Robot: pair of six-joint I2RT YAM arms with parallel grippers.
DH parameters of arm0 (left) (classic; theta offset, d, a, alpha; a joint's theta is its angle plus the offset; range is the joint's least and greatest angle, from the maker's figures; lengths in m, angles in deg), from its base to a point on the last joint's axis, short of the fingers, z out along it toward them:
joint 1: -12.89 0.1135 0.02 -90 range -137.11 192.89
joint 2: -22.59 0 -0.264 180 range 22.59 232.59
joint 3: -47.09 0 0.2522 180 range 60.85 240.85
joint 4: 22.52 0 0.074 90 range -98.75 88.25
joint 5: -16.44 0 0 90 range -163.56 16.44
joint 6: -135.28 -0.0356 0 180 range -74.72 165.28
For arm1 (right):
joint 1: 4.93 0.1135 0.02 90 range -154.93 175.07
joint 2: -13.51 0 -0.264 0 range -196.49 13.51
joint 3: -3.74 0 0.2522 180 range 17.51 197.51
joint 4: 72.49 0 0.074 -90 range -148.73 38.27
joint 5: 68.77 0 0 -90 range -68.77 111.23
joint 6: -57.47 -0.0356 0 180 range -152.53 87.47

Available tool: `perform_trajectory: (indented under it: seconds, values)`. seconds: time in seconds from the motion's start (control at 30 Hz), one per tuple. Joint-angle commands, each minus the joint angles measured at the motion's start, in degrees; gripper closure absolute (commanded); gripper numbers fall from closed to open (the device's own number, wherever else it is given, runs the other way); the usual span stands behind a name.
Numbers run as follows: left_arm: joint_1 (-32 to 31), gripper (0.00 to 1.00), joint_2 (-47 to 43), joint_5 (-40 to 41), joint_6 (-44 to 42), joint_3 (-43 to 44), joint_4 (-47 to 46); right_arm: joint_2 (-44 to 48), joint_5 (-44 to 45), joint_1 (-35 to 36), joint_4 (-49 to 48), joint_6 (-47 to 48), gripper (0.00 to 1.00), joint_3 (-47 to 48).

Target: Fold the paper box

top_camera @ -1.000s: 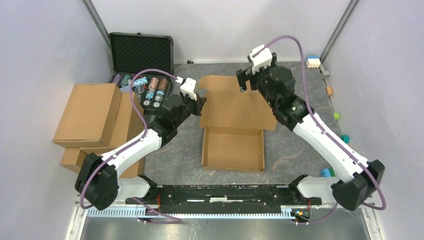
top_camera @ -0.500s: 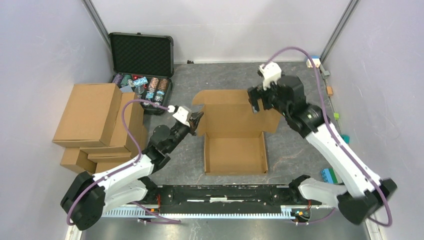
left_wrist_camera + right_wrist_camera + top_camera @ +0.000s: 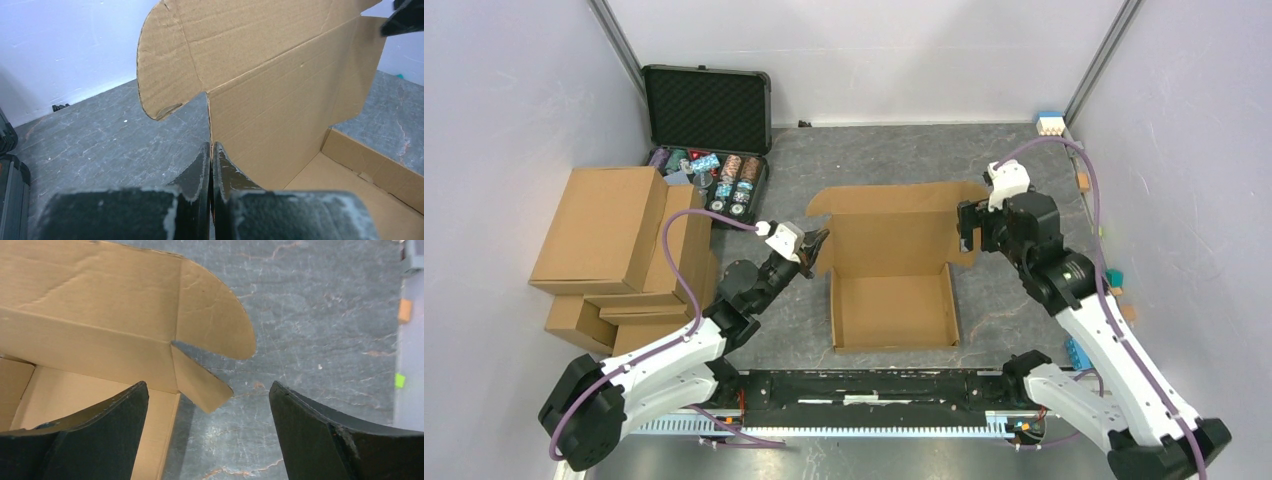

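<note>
The paper box (image 3: 892, 312) lies mid-table as a shallow brown tray, its lid panel (image 3: 894, 222) standing up at the far side. My left gripper (image 3: 820, 245) is shut, its tips against the left edge of that panel; in the left wrist view the cardboard edge (image 3: 211, 120) runs down to the closed left gripper (image 3: 211, 146). A rounded ear flap (image 3: 165, 65) sticks out to the left above it. My right gripper (image 3: 969, 224) hangs open at the lid's right end. In the right wrist view the right gripper (image 3: 208, 385) has a small side tab (image 3: 200, 382) between its fingers, untouched.
An open black case (image 3: 707, 100) with poker chips (image 3: 729, 178) stands at the back left. A pile of brown cartons (image 3: 604, 235) fills the left side. Small coloured blocks (image 3: 1050, 124) lie along the right wall, another (image 3: 1079, 350) near my right base.
The right gripper has swung right and nearer, from the lid's far edge to its right end. The left arm has drawn back, its gripper now nearer the front, still at the lid's left edge. The lid stands more upright.
</note>
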Motion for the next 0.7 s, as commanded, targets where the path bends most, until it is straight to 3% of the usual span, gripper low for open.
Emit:
perform_trajectory:
  seconds: [0.0, 0.23, 0.43, 0.53, 0.67]
  values:
    - [-0.3, 0.98, -0.2, -0.2, -3.3, -0.2, -3.0, -3.5, -7.9, -4.2, -4.3, -0.1, 0.09, -1.3]
    - [-0.3, 0.98, -0.5, -0.7, -3.2, -0.2, -3.1, -7.2, -14.1, -6.0, -5.8, 1.9, 0.34, -1.1]
    - [-0.3, 0.98, -0.1, -0.2, -2.0, 0.6, -2.2, -5.9, -19.8, -6.0, -5.4, 0.8, 0.75, -2.3]
    - [-0.6, 0.98, -0.5, 1.6, 2.1, 3.7, 3.8, -5.1, -25.4, -6.0, -6.1, -2.0, 0.98, -4.5]
    - [-1.3, 0.98, -1.1, 6.7, 13.6, 9.6, 15.7, -2.0, -27.7, -5.7, -12.9, -9.6, 1.00, -9.4]
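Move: The lid's right side tab, sticking outwards and still free, is about 3 cm ahead of the open right hand, 2 cm to its left and 5 cm below. From that hand the lid panel's middle is level in reach, some 15 cm left and 9 cm down; the tuck flap is roughly 7 cm ahead and 14 cm left, 3 cm lower. The left hand already grips the left tab; the right tab lies about 25 cm to its right, 1 cm ahead and 2 cm lower. The right fingers shut from wide open and pinch the lid's right side tab just under the tuck flap. To get there the hand sinks about 4 cm while edging forward, then sweeps nearly 4 cm left and eases slightly back as it closes, tipping down and turning counter-clockwise some 10 degrees. The left hand keeps its pinch on the left tab, all but still. ##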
